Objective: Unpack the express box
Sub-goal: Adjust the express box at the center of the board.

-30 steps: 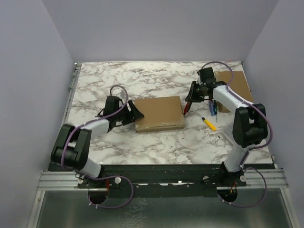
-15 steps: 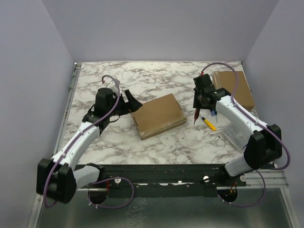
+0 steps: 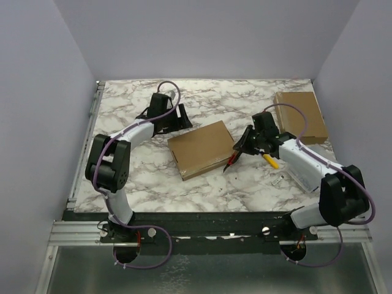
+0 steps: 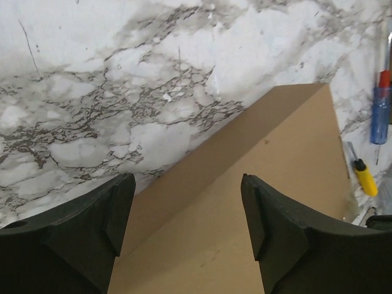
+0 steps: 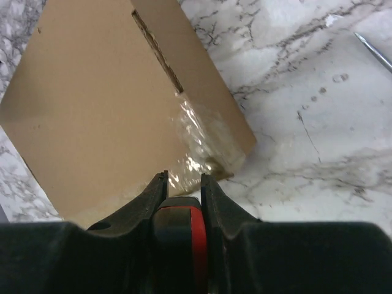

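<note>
The express box (image 3: 202,149) is a flat brown carton lying skewed at the table's middle, with clear tape (image 5: 205,147) over its near right corner. My left gripper (image 3: 181,116) hovers open at the box's far left corner, its fingers (image 4: 104,220) spread above the box top (image 4: 245,202) with nothing between them. My right gripper (image 3: 246,142) is shut on a red-and-black tool (image 5: 180,220). The tool (image 3: 233,160) slants down toward the box's right edge, and its tip is hidden in the right wrist view.
A second brown box (image 3: 300,115) lies at the back right. A yellow-handled screwdriver (image 3: 269,160) and a small metal piece (image 3: 277,180) lie right of the box. A blue pen (image 4: 380,110) lies beyond them.
The box was turned askew. My left arm swung up to the box's far left corner. My right gripper carried the tool down and left to the box's right edge.
</note>
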Controlling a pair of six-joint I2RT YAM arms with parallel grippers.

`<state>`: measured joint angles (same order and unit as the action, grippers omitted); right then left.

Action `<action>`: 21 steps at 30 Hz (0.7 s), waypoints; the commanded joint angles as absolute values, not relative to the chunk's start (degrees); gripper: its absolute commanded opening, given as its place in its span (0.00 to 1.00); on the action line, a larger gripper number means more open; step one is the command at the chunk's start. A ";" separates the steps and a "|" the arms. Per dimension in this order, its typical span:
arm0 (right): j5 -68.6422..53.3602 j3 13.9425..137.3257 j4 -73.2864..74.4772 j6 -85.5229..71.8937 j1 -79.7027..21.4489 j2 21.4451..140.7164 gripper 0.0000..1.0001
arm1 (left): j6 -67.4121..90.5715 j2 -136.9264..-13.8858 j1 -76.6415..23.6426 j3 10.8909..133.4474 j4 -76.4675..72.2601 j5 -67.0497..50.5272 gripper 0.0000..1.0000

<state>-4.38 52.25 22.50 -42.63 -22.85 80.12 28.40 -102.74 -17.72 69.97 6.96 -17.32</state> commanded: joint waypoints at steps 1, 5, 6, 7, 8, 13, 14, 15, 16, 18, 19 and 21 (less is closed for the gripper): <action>-8.39 55.92 12.99 -45.19 -21.58 85.22 0.00 | 26.41 -103.25 -17.68 66.25 7.28 -18.73 0.76; -10.20 63.01 10.57 -40.85 -20.43 93.10 0.00 | 29.59 -97.03 -17.78 56.72 3.46 -21.29 0.76; -10.49 65.96 11.09 -39.02 -20.31 95.27 0.00 | 30.48 -94.85 -17.83 54.27 2.73 -22.13 0.76; -10.55 68.93 12.23 -37.59 -20.28 97.32 0.00 | 31.73 -92.84 -17.86 51.89 1.67 -22.85 0.76; -10.21 71.48 13.45 -36.24 -20.30 98.87 0.00 | 32.67 -90.67 -17.89 49.53 0.92 -23.68 0.76; -4.05 76.23 18.70 -30.02 -20.30 100.47 0.00 | 29.05 -81.14 -18.22 44.37 6.06 -21.62 0.77; -2.81 75.63 19.14 -28.67 -20.30 99.77 0.00 | 26.56 -79.47 -18.22 44.76 8.51 -19.05 0.78; -1.83 74.75 19.12 -26.92 -20.29 98.79 0.00 | 24.69 -77.46 -18.19 44.97 10.26 -16.55 0.78; -1.11 73.66 18.89 -25.48 -20.30 97.73 0.00 | 22.99 -75.39 -18.19 44.95 11.32 -14.35 0.78; 1.81 71.57 18.77 -23.18 -20.30 95.51 0.00 | 20.70 -70.29 -18.26 44.23 11.60 -12.19 0.79; 3.14 71.06 19.14 -22.21 -20.37 94.36 0.00 | 19.73 -68.16 -18.34 43.81 11.29 -11.66 0.79; 3.62 69.98 18.35 -20.20 -20.39 91.63 0.00 | 16.27 -64.43 -19.20 43.10 10.28 -11.79 0.79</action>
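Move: The express box lies between the two hands. Its middle is about 11 cm back and 7 cm to the right of the open left hand, roughly 6 cm below. From the right hand, which holds the red knife, it is some 14 cm to the left, 1 cm ahead and 5 cm lower. The yellow screwdriver lies about 14 cm right and 3 cm back of the right hand, the blue one 15 cm right and 7 cm ahead. The left hand, fingers staying open, dips about 4 cm beside the box's far-left side, then sweeps back some 12 cm and drifts left, drawing that side towards the robot before rising again clear of the cardboard. At the same time the right hand, still gripping the red knife, drives about 12 cm forward to push the box's right end outward, tilting its fingers up a little and easing slightly back and right at the finish. ##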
